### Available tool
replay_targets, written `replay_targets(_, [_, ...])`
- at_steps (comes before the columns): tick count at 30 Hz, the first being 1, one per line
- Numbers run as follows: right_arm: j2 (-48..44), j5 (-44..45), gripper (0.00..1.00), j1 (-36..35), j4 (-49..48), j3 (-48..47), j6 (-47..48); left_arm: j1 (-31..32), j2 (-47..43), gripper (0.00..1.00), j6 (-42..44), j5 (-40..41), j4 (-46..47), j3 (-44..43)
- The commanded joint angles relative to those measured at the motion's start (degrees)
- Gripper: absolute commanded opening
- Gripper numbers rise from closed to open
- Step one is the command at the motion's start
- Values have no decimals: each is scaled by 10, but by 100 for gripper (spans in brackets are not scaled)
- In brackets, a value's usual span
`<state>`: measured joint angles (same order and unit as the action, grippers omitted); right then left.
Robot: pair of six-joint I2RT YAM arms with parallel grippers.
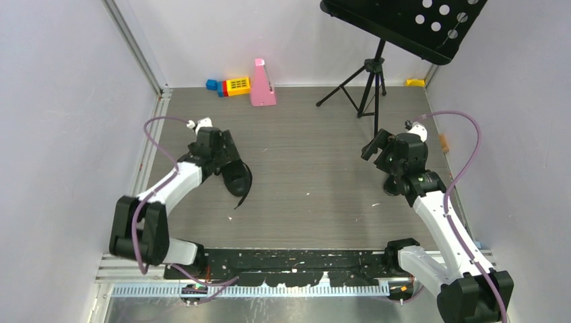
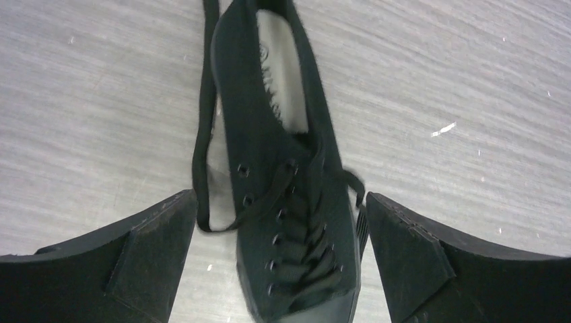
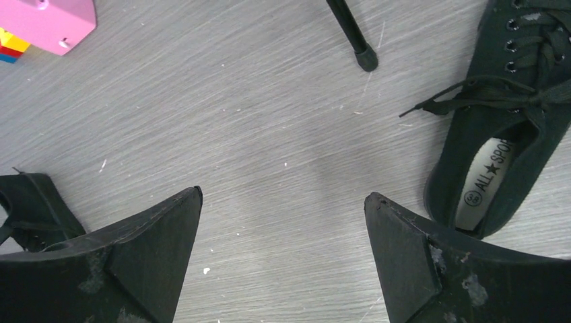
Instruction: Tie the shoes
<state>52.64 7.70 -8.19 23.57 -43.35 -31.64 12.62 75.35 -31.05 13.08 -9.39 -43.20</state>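
One black shoe (image 2: 289,202) lies on the grey table with its toe toward my left wrist camera. Its laces (image 2: 198,155) hang loose along one side. My left gripper (image 2: 280,196) is open and straddles the laced front, with a finger (image 2: 145,259) on each side and neither one gripping. From above, this shoe (image 1: 240,178) sits just under the left gripper (image 1: 229,153). A second black shoe (image 3: 501,134) lies to the right of my right gripper (image 3: 283,194), its lace ends (image 3: 438,104) trailing left. That gripper (image 1: 374,145) is open over bare table.
A black tripod music stand (image 1: 369,81) stands at the back right, one foot (image 3: 365,62) ahead of the right gripper. A pink block (image 1: 262,84) and coloured toy bricks (image 1: 230,86) sit by the back wall. White walls enclose the table on three sides.
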Motion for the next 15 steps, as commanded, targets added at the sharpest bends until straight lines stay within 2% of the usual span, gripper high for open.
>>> replay_targets(1, [3, -28, 96, -1, -37, -33, -2, 2, 84, 98, 17, 20, -53, -97])
replay_targets(4, [4, -39, 96, -1, -41, -28, -5, 2, 146, 81, 22, 18, -81, -143])
replay_targets(9, [5, -41, 95, -1, -36, -24, 0, 3, 182, 35, 31, -31, -78, -165])
replay_targets(12, [7, -47, 94, -1, -36, -25, 3, 10, 181, 16, 46, -51, -80, -169])
replay_targets(13, [9, -53, 93, -1, -37, -27, 3, 15, 178, 5, 52, -57, -84, -172])
replay_targets(14, [12, -59, 92, -1, -38, -27, 3, 19, 174, 0, 59, -63, -86, -175])
replay_targets(15, [16, -64, 91, -1, -38, -29, 3, 29, 167, 0, 66, -70, -84, -175])
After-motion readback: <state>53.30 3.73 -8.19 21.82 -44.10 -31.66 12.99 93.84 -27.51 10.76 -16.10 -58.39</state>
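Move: The top lacing of the left shoe, where the loose laces cross, lies about 4 cm ahead of the left hand, 2 cm to its right and 4 cm below. The shoe's opening is some 6 cm beyond this lacing and 2 cm to its left. The toe is 11 cm nearer the base and 3 cm to its right. A loose lace lies about 6 cm left of the lacing. From the right hand, the lacing is roughly 50 cm left, 6 cm ahead and 12 cm lower. Forward about 4 cm over the left shoe, then down some 3 cm, the left hand goes to the top lacing just below the opening, tipping about 10 degrees farther down and drifting slightly right. Its wide-open fingers close nearly fully on the way, ending in a pinch on the shoe's throat. ##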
